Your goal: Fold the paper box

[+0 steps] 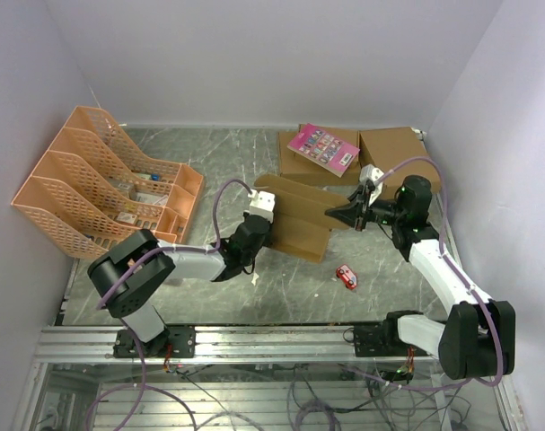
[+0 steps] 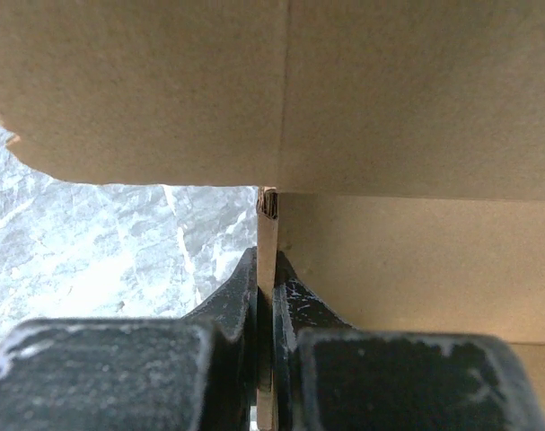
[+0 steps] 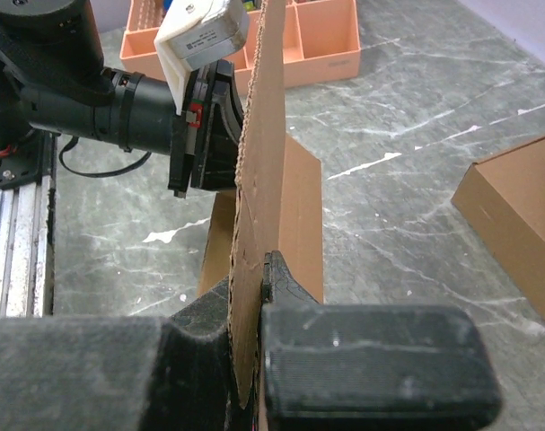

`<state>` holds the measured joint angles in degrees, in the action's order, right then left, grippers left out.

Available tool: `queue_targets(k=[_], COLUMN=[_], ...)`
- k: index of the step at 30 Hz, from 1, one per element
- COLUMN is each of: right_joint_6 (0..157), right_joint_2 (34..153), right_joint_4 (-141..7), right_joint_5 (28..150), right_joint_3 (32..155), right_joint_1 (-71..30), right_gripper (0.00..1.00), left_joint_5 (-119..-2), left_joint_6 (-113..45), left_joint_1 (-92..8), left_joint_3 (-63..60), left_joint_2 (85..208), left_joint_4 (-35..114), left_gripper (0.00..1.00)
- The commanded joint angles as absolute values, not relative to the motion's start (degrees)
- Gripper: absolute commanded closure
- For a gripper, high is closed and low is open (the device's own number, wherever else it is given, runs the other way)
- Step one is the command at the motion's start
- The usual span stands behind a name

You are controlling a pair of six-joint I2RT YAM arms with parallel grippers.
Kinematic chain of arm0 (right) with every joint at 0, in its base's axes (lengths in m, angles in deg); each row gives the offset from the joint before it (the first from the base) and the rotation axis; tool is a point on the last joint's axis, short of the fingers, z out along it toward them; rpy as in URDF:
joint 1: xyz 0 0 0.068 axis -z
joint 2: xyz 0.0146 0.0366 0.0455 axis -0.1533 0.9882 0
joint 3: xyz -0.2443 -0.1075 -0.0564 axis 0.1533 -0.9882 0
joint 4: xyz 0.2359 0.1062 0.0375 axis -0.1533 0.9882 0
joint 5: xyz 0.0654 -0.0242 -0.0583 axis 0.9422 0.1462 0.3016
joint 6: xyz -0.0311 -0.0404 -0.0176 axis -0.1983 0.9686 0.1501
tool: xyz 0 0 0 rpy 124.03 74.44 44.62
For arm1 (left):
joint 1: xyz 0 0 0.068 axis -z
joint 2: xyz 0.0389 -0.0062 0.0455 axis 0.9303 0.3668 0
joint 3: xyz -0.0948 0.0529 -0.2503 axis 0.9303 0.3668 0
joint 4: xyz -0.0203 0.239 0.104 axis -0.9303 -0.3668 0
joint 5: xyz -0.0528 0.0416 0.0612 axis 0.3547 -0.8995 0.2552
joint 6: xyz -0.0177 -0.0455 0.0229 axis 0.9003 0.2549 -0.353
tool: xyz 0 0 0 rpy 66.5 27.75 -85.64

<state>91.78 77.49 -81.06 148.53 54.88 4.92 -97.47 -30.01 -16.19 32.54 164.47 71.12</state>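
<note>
The paper box (image 1: 299, 218), a brown cardboard piece with flaps partly raised, stands mid-table between the two arms. My left gripper (image 1: 254, 235) is shut on its left edge; in the left wrist view the jaws (image 2: 266, 278) pinch a thin upright cardboard wall, with wider panels of the box (image 2: 389, 90) filling the view above. My right gripper (image 1: 330, 214) is shut on the box's right side; in the right wrist view its fingers (image 3: 250, 287) clamp an upright flap of the box (image 3: 272, 135) seen edge-on. The left arm's wrist (image 3: 200, 117) shows just behind that flap.
Orange file racks (image 1: 110, 184) stand at the left. Two larger brown boxes (image 1: 398, 153) sit at the back right, one carrying a pink booklet (image 1: 323, 148). A small red object (image 1: 346, 277) lies in front of the box. The metal rail (image 1: 254, 341) runs along the near edge.
</note>
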Motion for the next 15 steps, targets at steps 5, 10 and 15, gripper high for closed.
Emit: queue_targets(k=[5,10,15], right_joint_6=[97.31,97.67,98.15], right_joint_2=[76.87,77.39,77.54], right_joint_4=[-75.33,-75.1,-74.69], right_joint_5=[143.37,143.26,142.88], right_joint_3=[56.22,56.27,56.4], right_joint_1=[3.4,3.17,3.16], right_gripper=[1.0,1.0,1.0], left_joint_5=[-102.84,-101.41,-100.81], left_joint_6=[-31.59,-31.78,-31.47], left_joint_1=[-16.42,-16.39,-16.45], left_joint_3=[30.22,29.77,30.12], left_joint_2=[165.71,165.24,164.46], left_joint_4=[66.5,65.9,65.42], left_gripper=[0.84,0.69,0.66])
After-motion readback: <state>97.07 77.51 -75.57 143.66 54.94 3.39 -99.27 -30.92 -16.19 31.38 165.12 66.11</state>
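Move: The left fingers are shut on the upright edge of the paper box's left wall; the middle of the box body lies about 7 cm to that hand's right, 3 cm nearer the base and 2 cm lower. The right hand pinches the lid flap's right end, with the flap's middle some 8 cm to its left, 4 cm ahead and 2 cm lower. From the right hand, the red car lies about 12 cm back, 5 cm right and 20 cm below. The left fingers part from their pinch on the wall edge to about a third open as that hand sinks roughly 1.5 cm, eases about 1 cm left and rolls slightly, left side up, leaving the wall edge between the spread fingers and close against the right-hand one. Meanwhile the right hand keeps its shut grip on the lid flap and lowers it almost straight down, some 2 cm, with only a few degrees of wrist roll, left side down. ##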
